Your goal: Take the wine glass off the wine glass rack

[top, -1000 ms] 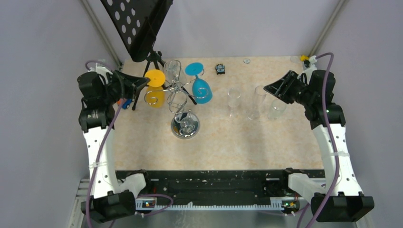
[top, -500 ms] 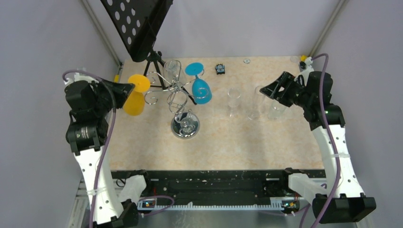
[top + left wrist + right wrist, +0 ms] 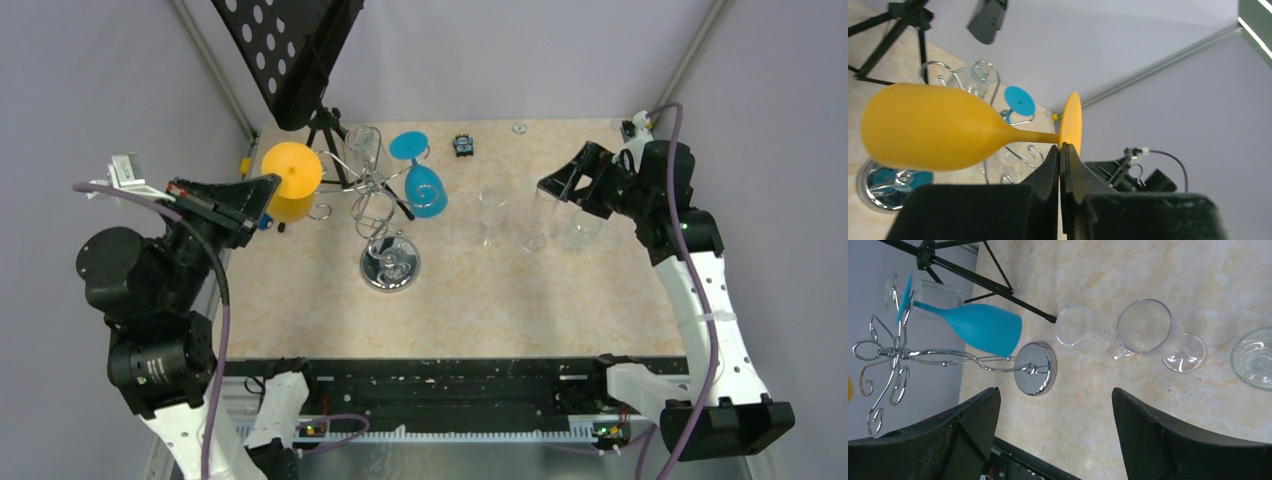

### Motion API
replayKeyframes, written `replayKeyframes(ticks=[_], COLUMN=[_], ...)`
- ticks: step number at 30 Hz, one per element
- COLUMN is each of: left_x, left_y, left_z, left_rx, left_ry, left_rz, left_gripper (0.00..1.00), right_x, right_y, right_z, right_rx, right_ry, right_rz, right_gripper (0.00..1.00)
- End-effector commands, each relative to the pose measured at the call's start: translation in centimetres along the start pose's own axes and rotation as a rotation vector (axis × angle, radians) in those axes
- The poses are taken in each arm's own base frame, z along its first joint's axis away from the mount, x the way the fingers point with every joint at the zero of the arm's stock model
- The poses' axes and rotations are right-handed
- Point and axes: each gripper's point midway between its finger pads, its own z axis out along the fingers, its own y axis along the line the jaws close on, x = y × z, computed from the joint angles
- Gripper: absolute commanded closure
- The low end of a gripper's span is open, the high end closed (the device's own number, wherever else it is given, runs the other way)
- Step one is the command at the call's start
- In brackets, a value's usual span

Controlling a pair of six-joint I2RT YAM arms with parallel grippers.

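My left gripper (image 3: 268, 187) is shut on the foot rim of a yellow wine glass (image 3: 292, 180), held in the air just left of the wine glass rack (image 3: 375, 205). In the left wrist view the yellow wine glass (image 3: 933, 127) lies sideways, bowl to the left, with my left gripper (image 3: 1060, 148) pinching its foot. The silver wire rack stands on a round chrome base (image 3: 390, 265). A blue wine glass (image 3: 424, 190) and a clear glass (image 3: 362, 148) hang from it. My right gripper (image 3: 560, 185) is wide open and empty; in its wrist view it (image 3: 1055, 390) faces the blue glass (image 3: 978, 325) and the rack (image 3: 893, 355).
Three clear glasses (image 3: 493, 205) (image 3: 540, 215) (image 3: 583, 228) stand on the table right of the rack, close under my right gripper. A black tripod stand with a perforated plate (image 3: 295, 50) rises behind the rack. A small black object (image 3: 463, 146) lies near the back edge.
My left arm has drawn the yellow glass leftward off the rack's hook and swung back toward the left edge. My right gripper has opened wider and shifted slightly left.
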Motion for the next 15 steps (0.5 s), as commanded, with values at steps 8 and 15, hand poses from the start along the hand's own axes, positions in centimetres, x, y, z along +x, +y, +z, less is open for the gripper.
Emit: replayKeyframes(ticks=[8, 15], left_x=[2.2, 2.2], left_y=[-7.8, -9.4], left_z=[-2.0, -1.5], left_rx=[0.384, 0.501], left_ry=[0.209, 0.292], left_rz=[-0.007, -0.105], left_gripper=[1.00, 1.00], right_x=[-2.0, -1.6], right_y=[4.0, 6.4], right_z=[-0.8, -1.4], right_rx=[-0.150, -0.286], right_ry=[-0.044, -0.029], right_rz=[-0.044, -0.021], right_gripper=[0.17, 0.16])
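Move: The yellow wine glass already hangs bowl-down, its foot pinched in the left fingers. It is meant for the open right gripper, roughly 42 cm right of the left hand, 12 cm farther out and 18 cm lower. The rack's hub lies some 9 cm ahead, 10 cm right and 12 cm below the left hand; the blue glass, 16 cm ahead, 17 cm right, 20 cm below. From the right hand the yellow glass is about 41 cm left, 10 cm back, 10 cm higher. The yellow glass, still pinched by the edge of its foot, is carried about 5 cm to the right and 4 cm up by the left hand, which also draws back a little and swings clockwise some 25 degrees towards the right gripper. The right hand, fingers staying wide open, starts left and up towards the glass, by roughly 2 cm each way. ##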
